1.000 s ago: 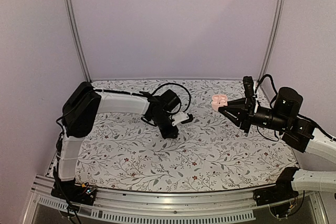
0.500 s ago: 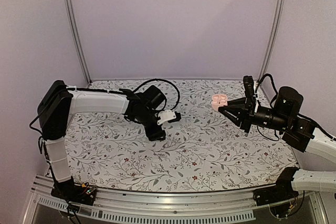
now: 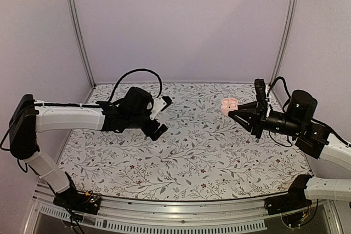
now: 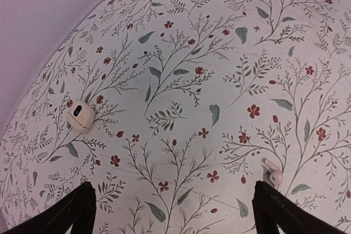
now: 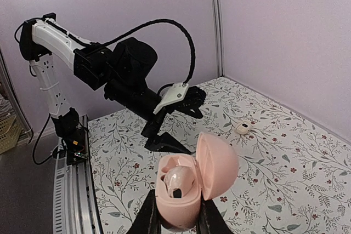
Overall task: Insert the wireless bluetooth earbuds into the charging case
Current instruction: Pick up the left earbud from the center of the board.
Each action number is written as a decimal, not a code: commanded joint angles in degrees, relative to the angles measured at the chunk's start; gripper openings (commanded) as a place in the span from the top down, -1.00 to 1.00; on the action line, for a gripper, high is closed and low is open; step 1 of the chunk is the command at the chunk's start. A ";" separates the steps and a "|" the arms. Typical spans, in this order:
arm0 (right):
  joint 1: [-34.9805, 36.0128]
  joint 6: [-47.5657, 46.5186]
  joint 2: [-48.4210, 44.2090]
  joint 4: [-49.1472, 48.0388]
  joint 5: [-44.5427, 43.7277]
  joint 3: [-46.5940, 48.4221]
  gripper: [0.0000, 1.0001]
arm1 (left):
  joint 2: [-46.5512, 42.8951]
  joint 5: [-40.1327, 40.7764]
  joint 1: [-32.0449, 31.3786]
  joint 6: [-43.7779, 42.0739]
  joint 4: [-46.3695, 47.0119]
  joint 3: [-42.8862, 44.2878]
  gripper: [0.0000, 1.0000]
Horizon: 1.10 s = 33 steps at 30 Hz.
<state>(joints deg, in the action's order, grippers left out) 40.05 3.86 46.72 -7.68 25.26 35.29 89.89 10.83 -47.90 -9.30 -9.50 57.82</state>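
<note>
My right gripper [image 5: 178, 220] is shut on the base of the pale pink charging case [image 5: 189, 190], held up over the table at the right [image 3: 229, 104]. Its lid stands open. One pale earbud [image 5: 180, 179] sits in the case, with a dark spot below it. My left gripper [image 3: 162, 117] hovers over the table's left middle, open wide with nothing between its fingers [image 4: 173, 186]. A small pink earbud [image 4: 274, 176] lies on the table just beyond its right finger [image 4: 282, 212].
A small cream rounded piece with a dark mark [image 4: 81, 115] lies on the floral tablecloth [image 4: 181, 80] further from the left gripper; one like it shows in the right wrist view [image 5: 243, 129]. Lilac walls and metal posts [image 3: 77, 26] close the back and sides.
The left arm has swung left and lifted its gripper, and the gripper has gone from shut to wide open. The right gripper and the case have not moved.
</note>
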 commanded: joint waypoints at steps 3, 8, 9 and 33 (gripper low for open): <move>-0.32 0.19 -1.36 0.00 0.23 1.45 1.00 | 8.90 3.35 0.61 6.62 -2.15 3.52 -0.99; -0.32 0.11 -1.56 0.17 0.06 1.36 1.00 | 15.23 3.90 0.42 5.59 -4.81 6.56 -0.99; -0.33 0.10 -1.55 0.21 0.06 1.43 1.00 | 16.23 3.89 0.44 5.44 -5.02 6.79 -0.99; -0.30 -0.06 -0.86 0.96 -0.11 1.88 1.00 | 21.45 -2.35 -2.82 4.92 -8.39 8.03 -0.99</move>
<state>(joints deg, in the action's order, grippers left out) 40.05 3.84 45.78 -6.85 25.23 35.29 109.65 11.03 -48.69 -3.84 -16.21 64.79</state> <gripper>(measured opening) 0.178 0.996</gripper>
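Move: Some 13 cm below the left hand, about 4 cm back and 6 cm to its right, the loose earbud lies on the flowered board. The small closed case sits about 14 cm ahead and 3 cm left of this hand, also down on the board. The open case, gripped by the right hand, is roughly 9 cm back, 23 cm right and 16 cm higher. From the right hand, the earbud is about 7 cm ahead, 20 cm left and 29 cm down. Sinking almost straight down by about 12 cm, the empty left hand approaches the earbud's level, fingers staying wide open and tipping some 20 degrees further towards the board. The descent eases off just above the surface, beside the earbud, and only a slow drift back of about 1.5 cm follows; no touch on the earbud can be seen. The right hand keeps holding the open case still. ##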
